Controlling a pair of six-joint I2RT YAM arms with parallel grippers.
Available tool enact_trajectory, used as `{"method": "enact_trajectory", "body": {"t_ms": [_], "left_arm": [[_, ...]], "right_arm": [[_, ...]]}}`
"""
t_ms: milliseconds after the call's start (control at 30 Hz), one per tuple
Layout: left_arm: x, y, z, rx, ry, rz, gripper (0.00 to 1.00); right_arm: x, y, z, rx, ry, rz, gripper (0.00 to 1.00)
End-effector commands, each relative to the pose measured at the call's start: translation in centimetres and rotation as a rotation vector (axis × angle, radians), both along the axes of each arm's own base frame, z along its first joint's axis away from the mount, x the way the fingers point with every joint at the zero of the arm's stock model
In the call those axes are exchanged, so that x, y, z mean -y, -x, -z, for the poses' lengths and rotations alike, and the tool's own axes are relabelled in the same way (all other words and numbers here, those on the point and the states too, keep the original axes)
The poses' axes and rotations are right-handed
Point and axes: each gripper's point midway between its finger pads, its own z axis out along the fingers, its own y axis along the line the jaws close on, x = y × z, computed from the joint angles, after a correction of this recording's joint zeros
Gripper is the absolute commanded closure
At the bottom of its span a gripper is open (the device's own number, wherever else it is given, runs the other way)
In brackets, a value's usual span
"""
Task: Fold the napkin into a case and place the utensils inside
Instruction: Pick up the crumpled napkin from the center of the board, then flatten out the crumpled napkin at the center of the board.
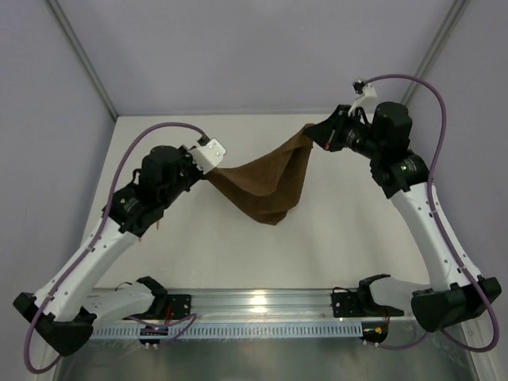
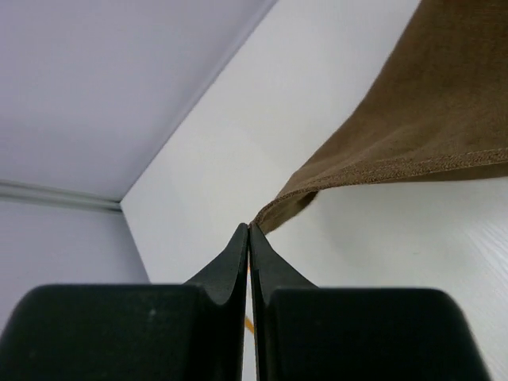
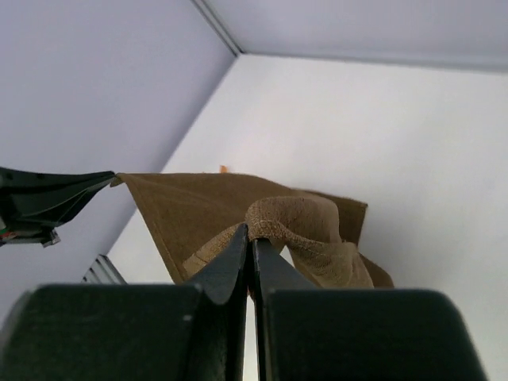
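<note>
The dark brown napkin [image 1: 266, 186] hangs in the air, stretched and sagging between my two grippers above the white table [image 1: 238, 254]. My left gripper [image 1: 209, 175] is shut on its left corner; in the left wrist view the jaws [image 2: 250, 228] pinch the hem's tip, and the cloth [image 2: 413, 127] runs up to the right. My right gripper [image 1: 313, 136] is shut on the far right corner, and the cloth [image 3: 294, 218] bunches over its closed tips [image 3: 252, 238]. Of the utensils, only a thin orange sliver [image 2: 249, 324] shows on the table behind the left fingers.
Grey walls close in the table at the back and on both sides. An aluminium rail [image 1: 262, 305] with the arm bases runs along the near edge. In the right wrist view the left gripper's fingers [image 3: 55, 197] show at the left edge.
</note>
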Motion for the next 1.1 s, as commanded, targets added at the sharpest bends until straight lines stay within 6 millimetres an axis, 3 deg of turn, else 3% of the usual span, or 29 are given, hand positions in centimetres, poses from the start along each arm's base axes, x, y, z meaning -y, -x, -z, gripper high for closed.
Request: {"method": "enact_trajectory", "body": {"t_ms": [0,33,67,100,133,200,233,333,400,467,500,533,600,633,700,733,800,833,900,933,967,1000,1033,1067], "left_arm": [[-3.5,2.2,-3.8,-0.004,-0.037,-0.095,1.00],[-4.3,2.7,-5.7,0.029,-0.025,-0.117,1.00],[-5.1,3.1,-7.4,0.060,-0.014,-0.136,1.00],[-6.0,3.8,-8.9,0.078,-0.018,-0.150,1.00],[-7.2,4.7,-13.0,0.163,0.038,-0.180,1.00],[-8.5,6.2,-16.5,0.237,0.083,-0.185,1.00],[-9.4,7.3,-19.2,0.302,0.128,-0.194,1.00],[-10.7,8.3,-22.8,0.396,0.191,-0.222,1.00],[-10.5,7.4,-23.1,0.391,0.186,-0.244,1.00],[-10.2,6.2,-23.1,0.396,0.172,-0.274,1.00],[-9.5,4.8,-22.5,0.380,0.146,-0.286,1.00],[-9.0,3.9,-22.7,0.396,0.148,-0.293,1.00],[-8.1,2.1,-22.2,0.392,0.115,-0.298,1.00],[-7.1,0.4,-21.5,0.374,0.099,-0.296,1.00],[-7.6,-1.7,-22.1,0.391,0.113,-0.337,1.00],[-6.9,-4.0,-20.8,0.355,0.083,-0.352,1.00],[-7.8,-6.4,-20.8,0.350,0.081,-0.404,1.00],[-7.4,-8.6,-19.3,0.315,0.052,-0.420,1.00],[-8.0,-10.5,-19.3,0.326,0.049,-0.458,1.00],[-7.6,-12.1,-18.2,0.305,0.033,-0.463,1.00],[-7.7,-12.9,-18.0,0.307,0.033,-0.475,1.00],[-8.0,-13.7,-18.1,0.309,0.037,-0.489,1.00],[-8.1,-14.0,-19.3,0.335,0.061,-0.499,1.00],[-8.1,-15.1,-18.9,0.329,0.061,-0.508,1.00]], "right_arm": [[0.0,4.6,-8.2,0.169,-0.041,-0.070,0.97],[0.2,5.7,-9.4,0.184,-0.044,-0.077,0.97],[0.7,7.7,-12.4,0.259,-0.061,-0.080,0.97],[0.9,8.8,-13.6,0.286,-0.068,-0.083,0.97],[1.2,9.9,-14.5,0.306,-0.074,-0.083,0.97],[1.8,12.6,-16.9,0.371,-0.097,-0.085,0.97],[1.9,13.2,-17.3,0.374,-0.105,-0.087,0.97],[1.9,13.5,-17.9,0.372,-0.136,-0.087,0.97],[1.8,12.5,-18.1,0.363,-0.141,-0.076,0.97],[1.1,9.8,-17.4,0.320,-0.136,-0.073,0.97],[1.0,9.1,-18.4,0.336,-0.147,-0.075,0.97],[0.4,6.6,-17.4,0.291,-0.143,-0.076,0.97],[0.8,4.0,-18.0,0.283,-0.159,-0.051,0.97],[0.6,1.1,-17.1,0.231,-0.183,-0.037,0.97],[1.5,-1.7,-17.6,0.234,-0.212,-0.009,0.97],[1.5,-4.5,-16.0,0.169,-0.232,0.005,0.97],[2.0,-6.7,-16.5,0.175,-0.242,0.035,0.97],[2.0,-7.9,-16.2,0.170,-0.236,0.045,0.97],[2.0,-11.1,-15.7,0.158,-0.231,0.070,0.97],[1.9,-12.2,-15.7,0.158,-0.232,0.076,0.97],[2.0,-12.4,-17.3,0.198,-0.242,0.081,0.97],[2.0,-15.1,-15.2,0.150,-0.240,0.107,0.97],[2.2,-15.8,-15.4,0.157,-0.249,0.114,0.97],[2.3,-15.9,-16.6,0.187,-0.263,0.114,0.97]]}}
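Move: Both hands already hold the napkin up between them, its sagging middle some 18 cm to the left hand's right, level with that hand ahead and about 8 cm below it. The bare middle of the board, over which it is swung, lies about 8 cm ahead, 16 right and 30 below the left hand, and about 4 ahead, 12 left and 36 below the right. On the board, the fork lies some 5 cm ahead and 17 left of the left hand, the thin utensil 1 ahead and 23 left. Both hands keep their pinch on the napkin's edge and whip it up and back towards the bases, rising 20 to 25 cm with the fingers tipping up about 25 degrees, while the left hand also draws some 10 cm out to its left, away from the right. They then turn round and fling forward over the board, left about 25 cm and right over 30, sinking 12 to 14 cm as the fingers tip down again and the left wrist swings counter-clockwise. ##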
